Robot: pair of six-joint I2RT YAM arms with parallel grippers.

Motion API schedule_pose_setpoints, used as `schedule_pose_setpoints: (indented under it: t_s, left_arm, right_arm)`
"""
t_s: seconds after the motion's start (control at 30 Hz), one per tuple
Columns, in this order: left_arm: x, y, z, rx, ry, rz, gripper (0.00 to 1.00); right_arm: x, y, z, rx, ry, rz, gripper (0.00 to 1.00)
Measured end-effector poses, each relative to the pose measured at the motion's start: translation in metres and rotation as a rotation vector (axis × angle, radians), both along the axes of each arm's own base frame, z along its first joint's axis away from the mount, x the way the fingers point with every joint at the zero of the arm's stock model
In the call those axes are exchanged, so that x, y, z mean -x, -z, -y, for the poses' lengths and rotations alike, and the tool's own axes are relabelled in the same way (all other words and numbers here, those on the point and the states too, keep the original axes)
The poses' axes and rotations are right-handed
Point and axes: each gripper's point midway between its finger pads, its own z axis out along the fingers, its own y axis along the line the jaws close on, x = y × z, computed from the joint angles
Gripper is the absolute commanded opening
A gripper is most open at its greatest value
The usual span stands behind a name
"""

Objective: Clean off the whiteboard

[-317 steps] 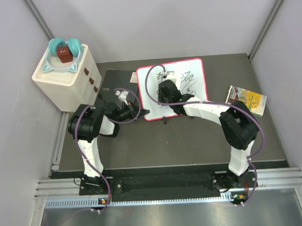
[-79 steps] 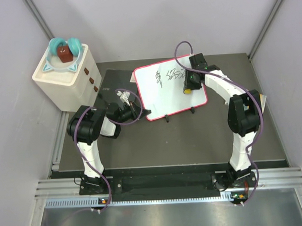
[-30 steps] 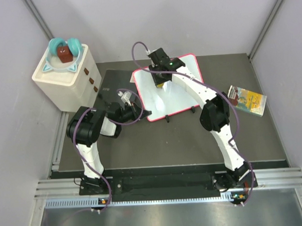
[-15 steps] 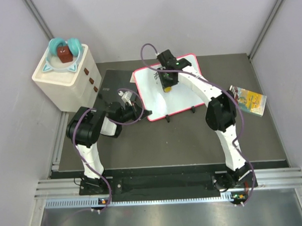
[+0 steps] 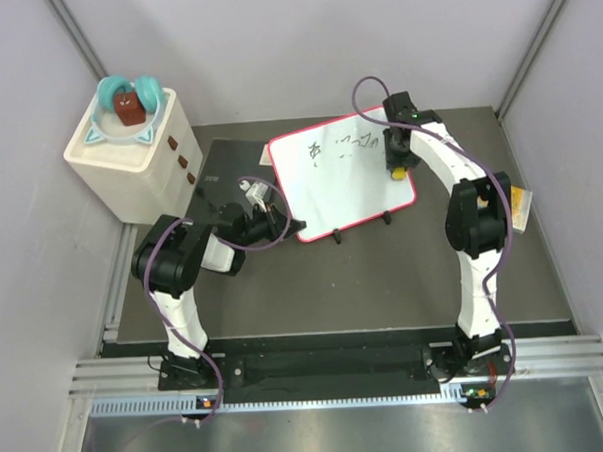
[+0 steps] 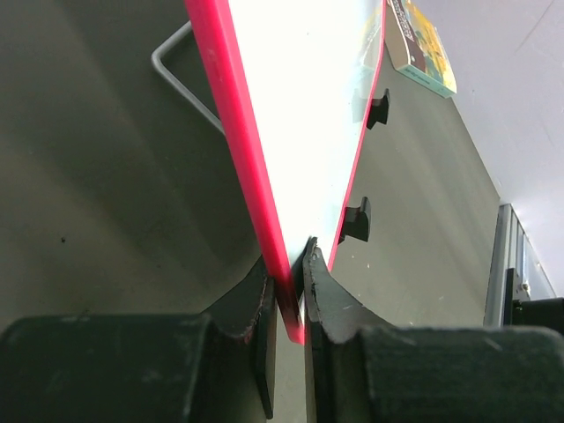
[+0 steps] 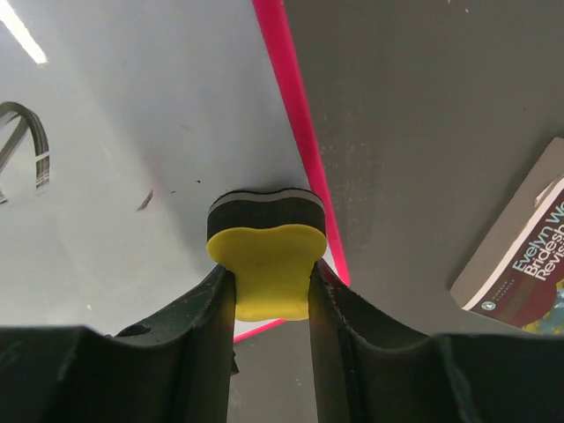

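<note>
The whiteboard (image 5: 342, 184), white with a thin red frame and small black feet, lies on the dark table and carries faint black scribbles along its far edge. My left gripper (image 5: 288, 227) is shut on the board's near-left corner; the left wrist view shows the red frame (image 6: 256, 189) pinched between the jaws. My right gripper (image 5: 396, 167) is shut on a yellow eraser (image 7: 269, 264) with a black felt pad, pressed on the board near its right edge (image 7: 295, 123). A small dark mark (image 7: 146, 201) shows left of the eraser.
A dark grey flat slab (image 5: 219, 175) lies left of the board. A white drawer unit (image 5: 133, 153) with teal headphones stands at the far left. A paperback book (image 7: 520, 264) lies right of the board, half hidden by the right arm in the top view (image 5: 522, 208).
My right gripper has swept the eraser from the board's far middle to its right edge. The scribbles are fainter than 2.6 s ago. The left gripper has stayed on the corner.
</note>
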Motion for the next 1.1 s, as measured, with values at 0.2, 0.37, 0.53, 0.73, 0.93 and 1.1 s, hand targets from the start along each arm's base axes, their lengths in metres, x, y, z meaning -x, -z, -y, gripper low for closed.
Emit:
schedule_pose_setpoints:
  t_s: [0.2, 0.37, 0.53, 0.73, 0.93, 1.1]
  left_arm:
    - [0.001, 0.001, 0.001, -0.008, 0.003, 0.002, 0.0]
    - [0.001, 0.003, 0.002, -0.017, 0.0, 0.002, 0.0]
    - [0.0, 0.003, 0.003, -0.028, -0.001, 0.004, 0.0]
    - [0.0, 0.004, 0.003, -0.044, -0.009, 0.008, 0.0]
    - [-0.001, 0.006, 0.004, -0.05, -0.018, 0.003, 0.0]
    - [-0.001, 0.006, 0.004, -0.056, -0.024, 0.003, 0.0]
  right_arm:
    - [-0.002, -0.004, -0.005, 0.029, -0.031, 0.036, 0.0]
    - [-0.003, -0.01, -0.029, 0.028, -0.096, 0.067, 0.0]
    - [-0.002, -0.026, -0.078, -0.034, -0.199, 0.116, 0.0]
    - [-0.001, -0.039, -0.149, -0.138, -0.343, 0.17, 0.0]
    - [0.004, -0.043, -0.191, -0.15, -0.401, 0.204, 0.0]
    - [0.009, -0.052, -0.228, -0.209, -0.419, 0.266, 0.0]
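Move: About 21 cm to the left of the right hand and 5 cm ahead, a couple of centimetres higher, is the leftmost ink character on the sloping whiteboard. The ink squiggles are nearer, roughly 10 cm left and 7 cm ahead at about hand height. The board's held corner lies some 25 cm left, 15 cm back and slightly lower. From the left hand, the leftmost character is about 16 cm ahead, 5 cm right and 6 cm up. Sweeping left across the whiteboard from near its right edge, the right hand keeps its grip on the yellow eraser and wipes past the squiggles to the leftmost ink character, about 23 cm, climbing some 5 cm as it goes. The wrist swings about 25 degrees counter-clockwise and its fingers tip outward. The left hand still pinches the near left corner, steadying the board. ##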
